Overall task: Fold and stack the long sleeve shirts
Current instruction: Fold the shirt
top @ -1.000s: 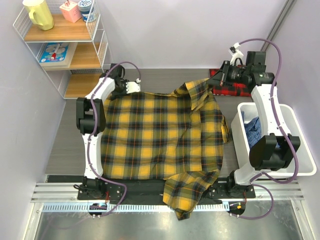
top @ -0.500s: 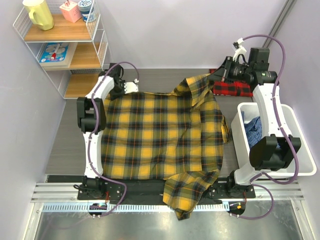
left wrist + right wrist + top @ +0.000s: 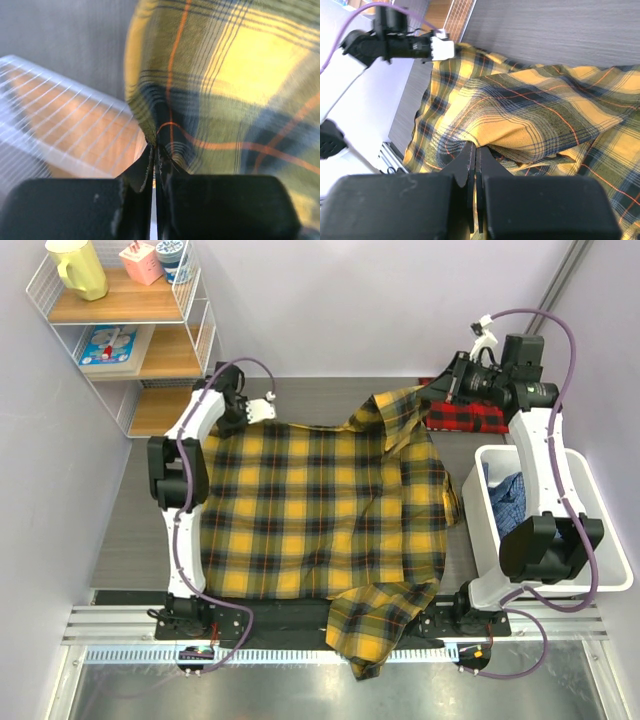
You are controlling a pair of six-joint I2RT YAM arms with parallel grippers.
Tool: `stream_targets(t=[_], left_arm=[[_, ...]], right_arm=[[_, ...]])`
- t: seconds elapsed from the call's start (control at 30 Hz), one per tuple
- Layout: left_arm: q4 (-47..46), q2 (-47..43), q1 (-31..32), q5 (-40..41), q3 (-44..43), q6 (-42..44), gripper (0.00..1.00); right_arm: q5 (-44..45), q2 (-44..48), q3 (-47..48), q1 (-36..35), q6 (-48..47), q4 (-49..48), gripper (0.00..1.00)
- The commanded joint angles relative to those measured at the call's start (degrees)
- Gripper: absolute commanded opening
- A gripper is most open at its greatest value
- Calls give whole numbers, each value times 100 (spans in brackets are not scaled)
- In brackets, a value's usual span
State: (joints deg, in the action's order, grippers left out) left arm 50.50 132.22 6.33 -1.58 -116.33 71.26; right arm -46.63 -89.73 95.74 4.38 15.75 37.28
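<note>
The yellow plaid long sleeve shirt lies spread over most of the table, one sleeve hanging over the near edge. My left gripper is at the shirt's far left corner. The left wrist view shows it shut on a pinch of the yellow plaid cloth. My right gripper is at the far right, by the collar. In the right wrist view it is shut on a raised fold of the same shirt. The red-and-black shirt lies folded at the back right.
A white bin holding blue cloth stands on the right beside the right arm. A wire shelf unit with a yellow jug and small items stands at the back left. Bare grey table shows behind the shirt.
The left gripper has shut on the shirt's far left corner. The right gripper has moved slightly up, still holding the collar area.
</note>
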Motion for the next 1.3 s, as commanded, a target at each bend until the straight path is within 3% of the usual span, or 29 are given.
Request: stream_targets(t=[0.0, 0.27, 0.93, 1.27], left_arm=[[-417, -1250, 53, 35, 591, -227, 0], [-594, -2269, 97, 686, 1578, -385, 0], [223, -4730, 97, 176, 3960, -825, 0], [127, -5312, 88, -149, 5470, -904, 0]], right_arm=[[-144, 605, 304, 142, 200, -282, 1], [-285, 1133, 190, 352, 332, -89, 1], [-206, 3646, -1268, 388, 165, 1667, 1], [-83, 4639, -2024, 388, -300, 2872, 1]])
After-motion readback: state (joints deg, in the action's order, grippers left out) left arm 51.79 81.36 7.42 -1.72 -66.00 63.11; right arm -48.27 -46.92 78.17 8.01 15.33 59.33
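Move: The left hand, just above the table, grips the yellow plaid shirt; its near hem lies about 46 cm back and 5 cm lower, the wire shelf 8 cm ahead and 15 cm left. From the right hand, the near hem is about 33 cm back, 2 cm right and 30 cm below; the folded red shirt lies 28 cm ahead, 16 cm right, and the white bin 13 cm back, 30 cm right. Still pinching the shirt, both hands lift it 8–10 cm, then draw it back some 22 cm, sinking again. ##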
